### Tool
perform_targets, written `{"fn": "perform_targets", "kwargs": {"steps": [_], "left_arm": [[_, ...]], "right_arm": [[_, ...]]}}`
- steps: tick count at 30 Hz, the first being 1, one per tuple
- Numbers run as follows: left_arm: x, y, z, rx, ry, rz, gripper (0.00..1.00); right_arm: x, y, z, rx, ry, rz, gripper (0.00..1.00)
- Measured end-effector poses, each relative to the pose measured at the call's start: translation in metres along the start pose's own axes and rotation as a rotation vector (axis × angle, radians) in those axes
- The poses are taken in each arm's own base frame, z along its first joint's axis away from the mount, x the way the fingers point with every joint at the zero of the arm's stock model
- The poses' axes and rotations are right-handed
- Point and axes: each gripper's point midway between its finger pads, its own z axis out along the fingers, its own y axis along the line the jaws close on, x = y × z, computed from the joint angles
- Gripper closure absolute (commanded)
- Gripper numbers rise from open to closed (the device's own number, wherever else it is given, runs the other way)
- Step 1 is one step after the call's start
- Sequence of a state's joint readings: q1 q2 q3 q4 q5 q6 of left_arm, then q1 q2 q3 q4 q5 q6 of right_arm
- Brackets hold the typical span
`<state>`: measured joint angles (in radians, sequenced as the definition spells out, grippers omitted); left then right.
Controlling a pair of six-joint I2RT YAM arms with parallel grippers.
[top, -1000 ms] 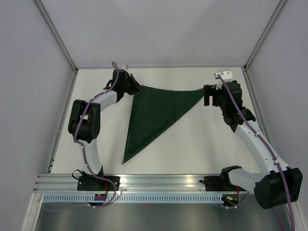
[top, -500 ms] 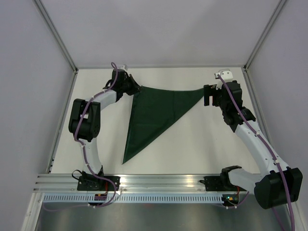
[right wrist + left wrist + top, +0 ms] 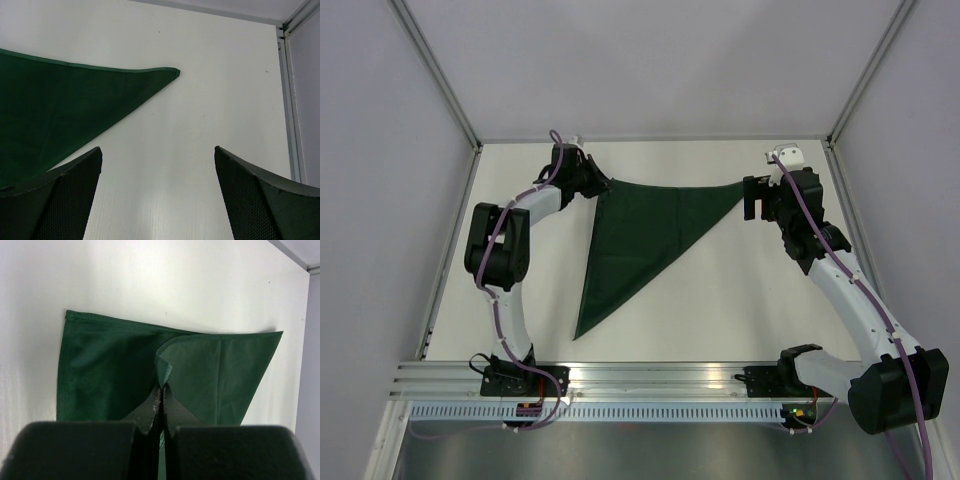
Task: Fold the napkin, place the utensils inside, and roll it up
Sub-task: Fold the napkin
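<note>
The napkin (image 3: 640, 230) is a dark green cloth lying on the white table as a triangle, its long point toward the near edge. My left gripper (image 3: 601, 183) is at the cloth's far left corner, shut on it. In the left wrist view a small fold of the napkin (image 3: 100, 365) stands pinched at the tips of the left gripper (image 3: 161, 387). My right gripper (image 3: 750, 198) stands open just beside the far right corner, holding nothing. In the right wrist view the napkin (image 3: 50, 95) ends ahead and to the left of the right gripper (image 3: 157, 149). The utensils are out of view.
The white table (image 3: 740, 300) is bounded by a metal frame, with a rail (image 3: 650, 375) along the near edge above the arm bases. A side rail (image 3: 292, 100) runs close to the right of my right gripper. Grey walls enclose the back and sides.
The left arm has shifted slightly to the left, drawing the napkin's far left corner a little that way. The right arm has not moved.
</note>
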<state>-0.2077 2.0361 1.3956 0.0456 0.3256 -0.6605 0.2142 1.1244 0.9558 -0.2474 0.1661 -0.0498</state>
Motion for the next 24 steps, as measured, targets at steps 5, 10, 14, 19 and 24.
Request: {"fn": "perform_targets", "kwargs": {"steps": [5, 10, 14, 19, 24], "left_arm": [[0.005, 0.007, 0.004, -0.013, 0.014, -0.007, 0.98], [0.004, 0.01, 0.007, -0.017, 0.016, 0.003, 0.81], [0.005, 0.014, 0.009, -0.023, 0.018, 0.024, 0.43], [0.0, 0.023, 0.008, -0.054, 0.002, 0.031, 0.27], [-0.016, 0.04, 0.001, -0.119, -0.05, 0.027, 0.23]], "right_arm": [[0.0, 0.0, 0.0, 0.0, 0.0, 0.0, 0.02], [0.0, 0.0, 0.0, 0.0, 0.0, 0.0, 0.02], [0.0, 0.0, 0.0, 0.0, 0.0, 0.0, 0.02], [0.0, 0.0, 0.0, 0.0, 0.0, -0.001, 0.02], [0.0, 0.001, 0.0, -0.003, 0.001, -0.001, 0.02]]}}
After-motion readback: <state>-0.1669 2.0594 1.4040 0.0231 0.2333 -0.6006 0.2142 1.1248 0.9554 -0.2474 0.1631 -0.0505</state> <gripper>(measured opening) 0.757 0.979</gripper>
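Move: The left hand still pinches the napkin's near-right corner, carried diagonally across; the far-left corner it goes to lies about 4 cm left, 2 cm ahead and some 6 cm below. From this hand, the napkin's far-right corner is roughly 33 cm right and 1 cm ahead, the near-left corner about 9 cm left and 38 cm back, both on the table. From the idle right hand, the far-left corner is some 38 cm left, 16 cm ahead and 20 cm below. Still holding the napkin's corner, the left hand first sinks about 2 cm towards the table just short of the far-left corner, and its shut fingers spread to roughly three-quarters open as the descent ends, letting go of the cloth. With the fingers still opening it then sweeps left, some 3.5 cm in all with a slight drift forward, towards the far-left corner, the wrist rolling and turning only about 5 degrees. ##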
